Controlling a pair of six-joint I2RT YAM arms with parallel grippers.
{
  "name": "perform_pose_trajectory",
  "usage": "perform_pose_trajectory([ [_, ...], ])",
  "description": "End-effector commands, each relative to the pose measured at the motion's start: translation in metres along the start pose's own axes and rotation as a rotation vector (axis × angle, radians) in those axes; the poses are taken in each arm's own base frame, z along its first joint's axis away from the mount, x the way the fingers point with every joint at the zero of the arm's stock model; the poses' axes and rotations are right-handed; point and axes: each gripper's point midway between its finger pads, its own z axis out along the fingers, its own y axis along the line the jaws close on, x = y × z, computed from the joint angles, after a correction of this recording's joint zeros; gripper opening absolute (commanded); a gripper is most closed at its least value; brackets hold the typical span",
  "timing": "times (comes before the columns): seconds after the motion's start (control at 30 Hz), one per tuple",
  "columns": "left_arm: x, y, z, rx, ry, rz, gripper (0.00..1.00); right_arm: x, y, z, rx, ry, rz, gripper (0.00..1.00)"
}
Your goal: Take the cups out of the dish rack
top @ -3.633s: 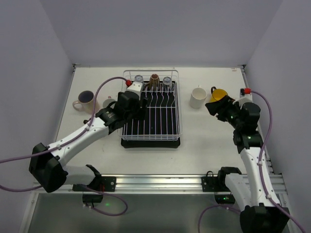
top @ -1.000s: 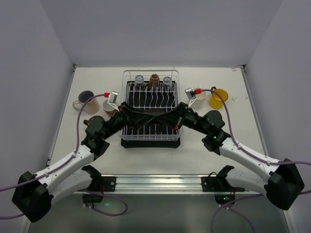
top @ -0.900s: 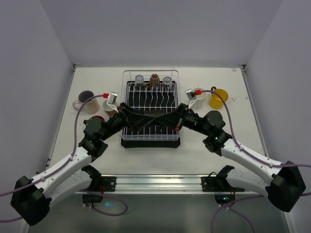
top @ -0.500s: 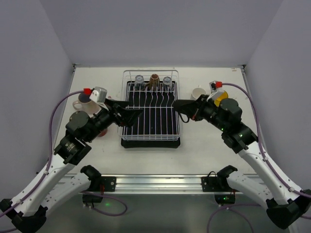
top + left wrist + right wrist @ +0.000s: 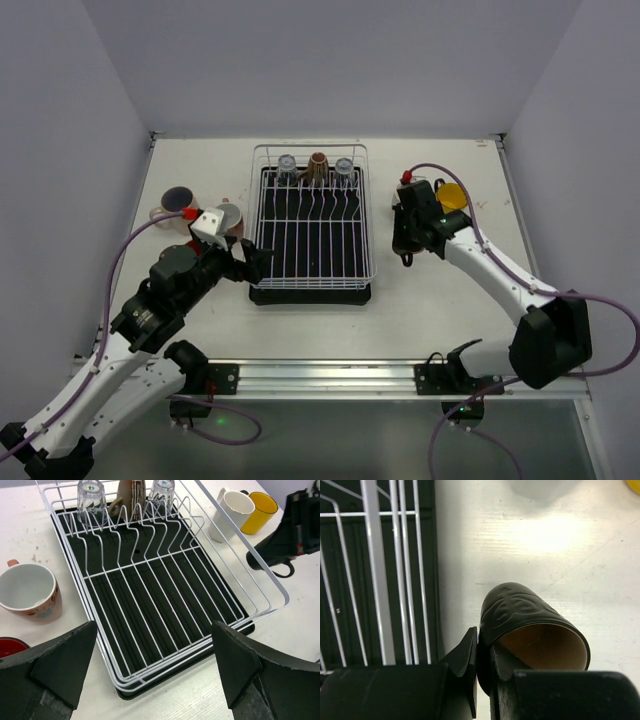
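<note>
The white-wire dish rack (image 5: 312, 262) on its black tray holds two clear glasses (image 5: 287, 165) (image 5: 344, 167) and a brown cup (image 5: 318, 165) along its back edge. My right gripper (image 5: 405, 240) is shut on the rim of a black mug (image 5: 530, 617), one finger inside and one outside. It holds the mug on its side, low over the table just right of the rack. My left gripper (image 5: 155, 680) is open and empty above the rack's near left corner. The black mug also shows in the left wrist view (image 5: 272, 555).
Right of the rack stand a white cup (image 5: 232, 507) and a yellow cup (image 5: 452, 195). Left of it are a mug with a dark inside (image 5: 177, 200), a peach cup (image 5: 30, 592) and a red cup (image 5: 7, 647).
My right gripper has moved from the rack's right edge to the table beside it, now pointing down with the black mug. My left gripper has drawn back towards the rack's near left corner.
</note>
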Motion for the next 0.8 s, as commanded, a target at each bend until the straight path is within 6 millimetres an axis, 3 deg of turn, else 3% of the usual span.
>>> perform_pose_trajectory([
  [0.0, -0.004, 0.007, -0.002, -0.024, -0.017, 0.049, 1.00, -0.032, 0.001, 0.010, 0.037, -0.066, -0.044, 0.00],
  [0.3, 0.001, 0.004, -0.001, -0.009, 0.001, 0.053, 1.00, -0.022, -0.001, 0.061, 0.082, 0.016, -0.068, 0.00],
  [0.53, 0.003, 0.008, 0.003, -0.022, 0.012, 0.054, 1.00, -0.013, -0.003, 0.082, 0.105, 0.059, -0.084, 0.02],
  [0.6, 0.004, 0.010, 0.004, -0.035, 0.020, 0.056, 1.00, -0.014, -0.003, 0.081, 0.105, 0.056, -0.083, 0.18],
  [0.63, 0.003, 0.012, 0.005, -0.049, 0.020, 0.055, 1.00, -0.016, -0.004, 0.078, 0.105, 0.048, -0.081, 0.34],
  [0.77, 0.002, 0.016, 0.009, -0.076, 0.031, 0.054, 1.00, -0.023, -0.001, 0.066, 0.085, 0.017, -0.077, 0.46],
])
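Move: The right hand already holds the dark cup by its rim, above a bare table spot about 5 cm ahead, 2 cm right and 14 cm below. The white cup stands about 16 cm ahead, 5 cm right, the yellow cup about 15 cm ahead, 13 cm right, both middles 10 cm below; the rack's middle is 10 cm ahead, 20 cm left. From the left hand the spot is 13 cm ahead, 31 cm right, 25 cm below. Right hand lowers the dark cup about 8 cm, easing 4 cm forward, then opens its fingers about halfway. ##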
